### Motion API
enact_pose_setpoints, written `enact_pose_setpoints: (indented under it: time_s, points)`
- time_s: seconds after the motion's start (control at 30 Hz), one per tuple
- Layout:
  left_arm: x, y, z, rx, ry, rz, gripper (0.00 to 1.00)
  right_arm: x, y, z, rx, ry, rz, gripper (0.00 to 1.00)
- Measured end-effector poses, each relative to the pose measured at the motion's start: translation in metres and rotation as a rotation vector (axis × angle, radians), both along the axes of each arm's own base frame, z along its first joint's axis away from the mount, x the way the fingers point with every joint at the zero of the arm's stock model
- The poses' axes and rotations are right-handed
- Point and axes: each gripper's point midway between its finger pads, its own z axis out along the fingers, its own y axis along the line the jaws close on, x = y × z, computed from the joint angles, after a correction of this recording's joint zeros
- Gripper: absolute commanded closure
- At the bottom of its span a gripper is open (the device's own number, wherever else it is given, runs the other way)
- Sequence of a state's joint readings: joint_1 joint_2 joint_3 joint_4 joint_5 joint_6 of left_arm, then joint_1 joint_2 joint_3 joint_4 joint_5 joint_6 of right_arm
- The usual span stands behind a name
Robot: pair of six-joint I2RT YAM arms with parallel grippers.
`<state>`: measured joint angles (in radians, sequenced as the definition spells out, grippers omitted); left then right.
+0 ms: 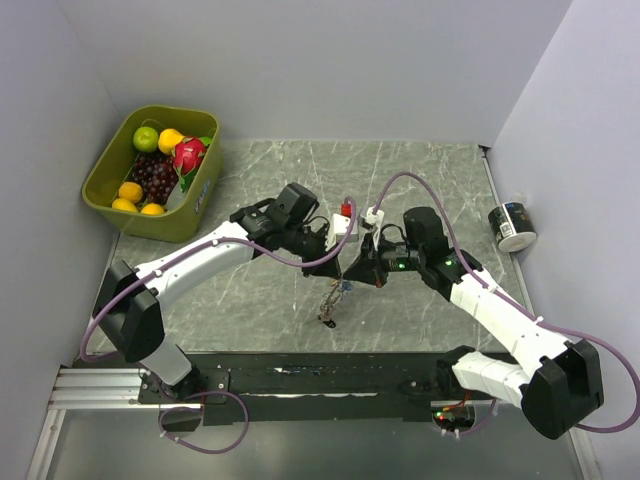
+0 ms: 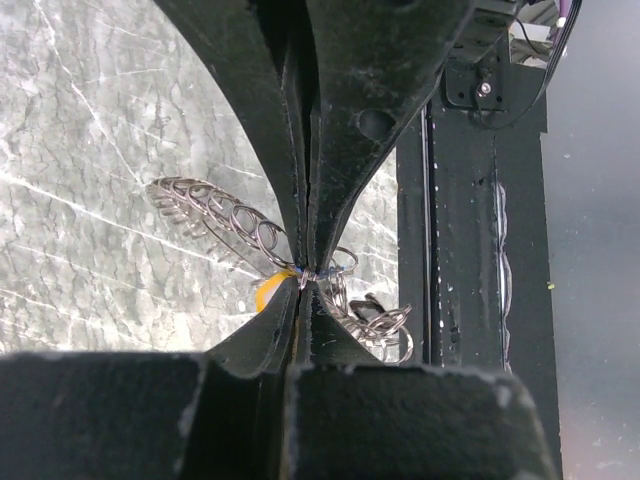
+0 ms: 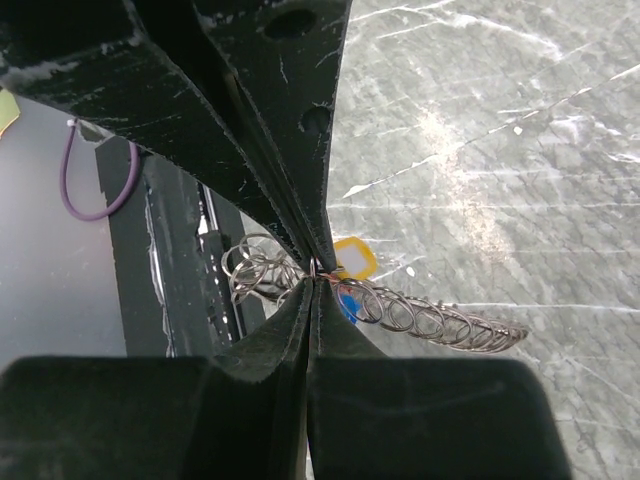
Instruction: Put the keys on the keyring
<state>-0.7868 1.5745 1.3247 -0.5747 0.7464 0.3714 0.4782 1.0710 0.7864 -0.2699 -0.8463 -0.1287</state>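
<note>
The keyring point(image 1: 331, 300), a silvery wire ring with a looped rim, hangs above the marble table between my two grippers. They meet tip to tip at the table's middle. My left gripper point(image 2: 306, 282) is shut on the keyring's point(image 2: 214, 214) wire, with a yellow key head point(image 2: 267, 293) and a dark key point(image 2: 372, 304) beside the pinch. My right gripper point(image 3: 314, 273) is shut on the same stretch of keyring point(image 3: 440, 322), where a yellow key head point(image 3: 356, 258) and a blue key head point(image 3: 348, 303) hang. In the top view the left gripper point(image 1: 338, 262) and the right gripper point(image 1: 354, 268) nearly touch.
An olive green bin point(image 1: 170, 222) of fruit stands at the back left. A small black and white roll point(image 1: 514, 226) lies by the right wall. A black rail point(image 1: 330, 380) runs along the near edge, just below the hanging ring.
</note>
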Motion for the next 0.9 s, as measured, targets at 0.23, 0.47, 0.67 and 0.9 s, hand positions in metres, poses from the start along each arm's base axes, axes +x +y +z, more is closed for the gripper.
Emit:
enact_pose_setpoints:
  time_s: [0.23, 0.47, 0.67, 0.9]
  points:
    - [0.001, -0.001, 0.005, -0.056, -0.022, 0.043, 0.99, 0.003, -0.001, 0.006, 0.008, -0.024, -0.029, 0.68]
    - [0.002, -0.001, 0.017, -0.201, -0.083, 0.127, 0.99, 0.006, -0.003, 0.043, 0.088, -0.149, -0.073, 0.5]
    - [0.006, 0.006, 0.024, -0.339, -0.138, 0.237, 0.99, 0.007, -0.008, 0.058, 0.122, -0.204, -0.114, 0.46]
    - [0.001, 0.014, 0.047, -0.541, -0.193, 0.296, 0.99, 0.004, -0.007, 0.057, 0.143, -0.213, -0.102, 0.44]
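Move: Both closed grippers meet at the keyring: its pinched wire lies at the left hand's fingertips and within about 1 cm of the right's. From the left hand, the yellow tag hangs some 2 cm forward, 1 cm left and 4 cm below; the blue key is level fore and aft, 1 cm right and about 4 cm below; the black fob is roughly 4 cm back, 2 cm left and 9 cm below. Left keeps pinching the keyring, rising about 5 cm and tilting fingertips up some 30 degrees; right opens, releases, rises alongside. ##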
